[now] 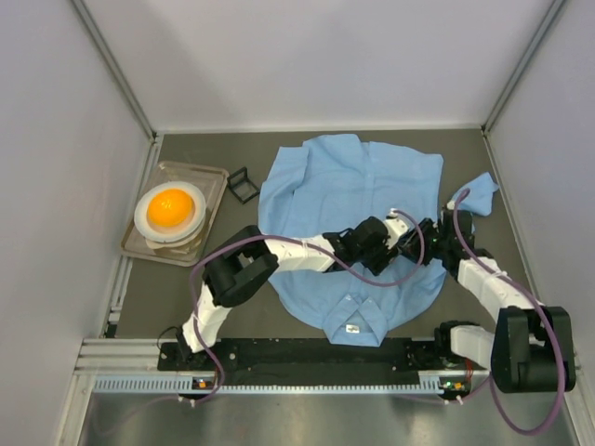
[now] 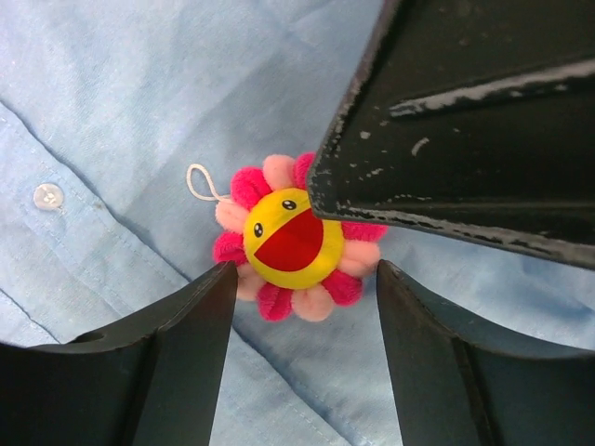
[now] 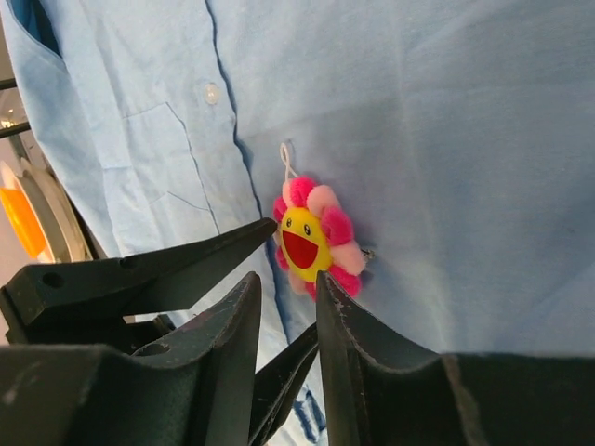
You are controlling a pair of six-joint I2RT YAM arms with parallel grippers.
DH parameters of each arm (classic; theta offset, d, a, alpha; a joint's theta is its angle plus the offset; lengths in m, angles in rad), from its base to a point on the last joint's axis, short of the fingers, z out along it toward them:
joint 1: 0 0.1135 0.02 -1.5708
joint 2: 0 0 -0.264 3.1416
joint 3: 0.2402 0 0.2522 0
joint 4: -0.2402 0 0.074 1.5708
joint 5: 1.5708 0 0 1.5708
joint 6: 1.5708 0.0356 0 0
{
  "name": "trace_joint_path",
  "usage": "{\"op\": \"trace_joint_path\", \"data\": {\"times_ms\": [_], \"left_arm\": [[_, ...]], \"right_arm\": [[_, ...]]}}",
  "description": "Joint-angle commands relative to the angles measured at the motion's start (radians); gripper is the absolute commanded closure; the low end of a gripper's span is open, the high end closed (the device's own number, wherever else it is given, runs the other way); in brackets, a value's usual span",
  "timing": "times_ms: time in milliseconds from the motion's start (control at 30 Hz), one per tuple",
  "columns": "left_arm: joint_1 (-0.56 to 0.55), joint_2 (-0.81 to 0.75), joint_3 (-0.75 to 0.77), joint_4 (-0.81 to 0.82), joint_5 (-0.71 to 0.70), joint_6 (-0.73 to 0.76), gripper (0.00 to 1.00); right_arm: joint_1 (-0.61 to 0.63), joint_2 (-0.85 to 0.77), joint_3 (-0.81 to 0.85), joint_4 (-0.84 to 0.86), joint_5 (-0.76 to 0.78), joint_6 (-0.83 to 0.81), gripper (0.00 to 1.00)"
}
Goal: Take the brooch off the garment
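The garment (image 1: 349, 190) is a light blue shirt spread flat in the middle of the table, collar toward the arms. The brooch (image 2: 296, 240), a pink-petalled flower with a yellow smiling face, sits pinned on the cloth. My left gripper (image 2: 305, 269) is open, its fingertips (image 2: 200, 325) at either side of the brooch's lower edge. My right gripper (image 3: 286, 276) has its jaws a narrow gap apart with nothing between them, both tips above the brooch (image 3: 311, 240). In the top view both grippers (image 1: 389, 249) meet over the shirt and hide the brooch.
A metal tray (image 1: 216, 181) at the left holds a white dish with an orange thing (image 1: 170, 208). A small black frame (image 1: 244, 184) lies beside the shirt. Grey walls close in both sides. A white cord loop (image 2: 198, 179) hangs from the brooch.
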Motion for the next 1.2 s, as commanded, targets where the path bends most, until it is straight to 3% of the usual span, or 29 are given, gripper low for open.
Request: {"op": "trace_joint_path", "data": {"times_ms": [0,267,333,500,667,733,900,1067,1167], "left_arm": [[-0.045,0.002,0.013,0.072,-0.074,0.139,0.32],[-0.062,0.031,0.029,0.069,-0.077,0.199,0.32],[-0.062,0.053,0.054,0.057,-0.152,0.195,0.38],[-0.062,0.068,0.086,0.037,-0.217,0.191,0.66],[-0.062,0.062,0.108,0.023,-0.204,0.175,0.79],[-0.062,0.05,0.112,0.01,-0.183,0.164,0.85],[-0.059,0.031,0.129,-0.035,-0.126,0.124,0.88],[-0.032,0.03,0.157,-0.157,0.001,0.045,0.99],[-0.002,0.03,0.163,-0.188,0.108,-0.017,1.0]], "right_arm": [[-0.047,-0.04,0.03,-0.048,0.03,-0.047,0.69],[-0.06,-0.075,0.033,-0.108,0.034,-0.084,0.68],[-0.06,-0.093,0.028,-0.114,0.037,-0.084,0.68],[-0.061,-0.123,0.002,-0.136,0.079,-0.093,0.68],[-0.061,-0.124,-0.023,-0.137,0.08,-0.097,0.68],[-0.061,-0.126,-0.026,-0.14,0.088,-0.102,0.68],[-0.061,-0.13,-0.023,-0.147,0.102,-0.139,0.68],[-0.06,-0.127,-0.015,-0.147,0.097,-0.165,0.69],[-0.049,-0.117,-0.015,-0.147,0.111,-0.176,0.74]]}}
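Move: The brooch lies just off the open left fingertips, about 1 cm farther forward, 1 cm to the right and 1 cm lower. From the right hand it is some 2 cm ahead, 4 cm to the left and 3 cm below. The garment's button strip runs about 7 cm to the left of the brooch, level with it, and the collar lies roughly 17 cm back and 9 cm left of the brooch. Back and to the right by about 2 cm first, the left hand then swings forward some 3 cm while its wide-open fingers close on the brooch and pinch it from both sides, the fingers tipping up about 10 degrees before easing partly down again. The right hand withdraws about 4 cm from the brooch, rightward and back, sinking slightly, its fingers still slightly open. ##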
